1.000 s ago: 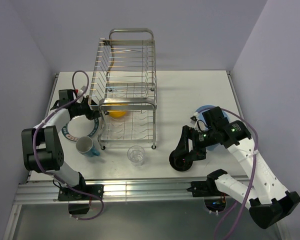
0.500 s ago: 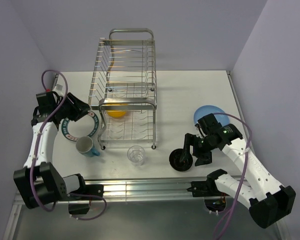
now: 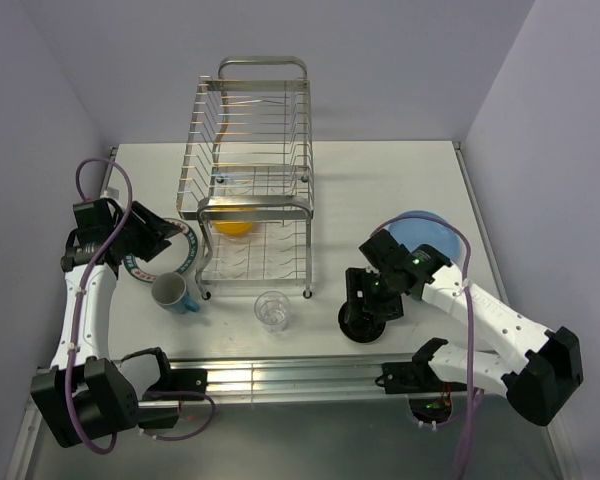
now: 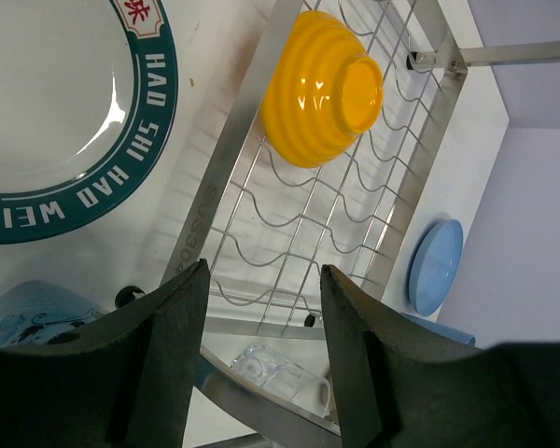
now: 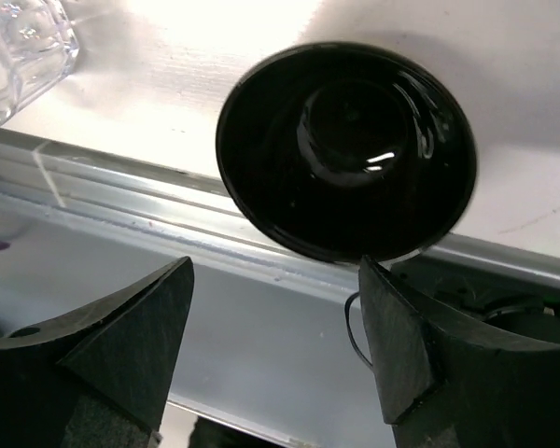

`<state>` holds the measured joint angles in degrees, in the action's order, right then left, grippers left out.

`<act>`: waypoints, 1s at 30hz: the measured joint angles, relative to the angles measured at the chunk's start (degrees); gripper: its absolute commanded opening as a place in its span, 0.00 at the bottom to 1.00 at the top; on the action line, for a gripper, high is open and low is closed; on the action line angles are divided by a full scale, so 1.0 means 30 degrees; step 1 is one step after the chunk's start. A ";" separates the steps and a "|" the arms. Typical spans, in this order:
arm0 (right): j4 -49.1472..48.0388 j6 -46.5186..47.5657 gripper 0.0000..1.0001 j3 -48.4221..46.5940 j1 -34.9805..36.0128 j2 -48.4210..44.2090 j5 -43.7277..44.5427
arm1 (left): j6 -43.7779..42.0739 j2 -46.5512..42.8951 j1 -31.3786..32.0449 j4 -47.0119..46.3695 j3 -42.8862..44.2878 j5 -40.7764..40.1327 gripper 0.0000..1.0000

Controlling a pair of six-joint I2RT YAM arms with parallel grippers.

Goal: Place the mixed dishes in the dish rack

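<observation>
The dish rack stands at the table's centre back, with the yellow-orange bowl on its lower tier. My left gripper is open and empty over the white plate with green rim, left of the rack. My right gripper is open just above the black bowl. In the right wrist view the bowl lies upright ahead of the gripper. The teal-and-white mug, clear glass and blue plate rest on the table. No blue cup shows.
The left wrist view shows the left gripper, the plate, the rack frame, the yellow bowl, the glass and the blue plate. A metal rail runs along the near edge. Walls close in left and right.
My left gripper has drawn back left from the rack and the yellow bowl to above the plate. My right gripper came off the black bowl, swung right, then returned over it.
</observation>
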<state>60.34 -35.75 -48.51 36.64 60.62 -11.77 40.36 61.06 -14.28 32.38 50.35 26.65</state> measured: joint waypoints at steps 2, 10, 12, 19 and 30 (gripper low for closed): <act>-0.0401 -0.0073 0.76 0.0007 0.0474 0.0495 0.0357 | 0.0022 0.0000 0.0000 0.0000 0.0000 0.0000 0.57; -0.2827 -0.0627 0.66 0.1683 0.2200 0.1749 0.2375 | 0.0452 -0.0036 0.0000 -0.0444 -0.0342 0.0000 0.57; -0.3235 -0.0743 0.64 0.2091 0.2375 0.1865 0.2601 | 0.0503 -0.0036 0.0000 -0.0495 -0.0546 0.0007 0.57; -0.4481 -0.0991 0.61 0.2463 0.3293 0.2892 0.3089 | 0.0772 -0.0036 0.0000 -0.0583 -0.0794 0.0007 0.58; -0.4393 -0.1683 0.59 0.1632 0.3942 0.2557 0.5042 | 0.0801 -0.0058 0.0000 -0.0991 -0.1428 0.0022 0.58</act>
<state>47.16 -40.80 -43.62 48.47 68.29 3.36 42.76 60.88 -14.28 29.41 46.06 26.72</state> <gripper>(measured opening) 0.594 0.580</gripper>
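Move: The black bowl sits almost straight below the right hand, about 8 cm down and 3 cm farther out. The clear glass stands some 20 cm to the bowl's left and nearly level with it. The blue cup is about 13 cm ahead and 15 cm right of the hand, and the blue plate some 24 cm ahead and 14 cm right. From the left hand the black bowl lies roughly 42 cm right, 16 cm back and 16 cm below. Downwards first, the right hand sinks about 6 cm to the black bowl, easing a little left as its partly open fingers narrow by about a quarter. It then turns forward by some 2 cm and rises over a centimetre, tilting its fingertips outward roughly 10 degrees, and ends with them over the bowl's opening, still well apart. The left hand sinks slightly, empty and open. ##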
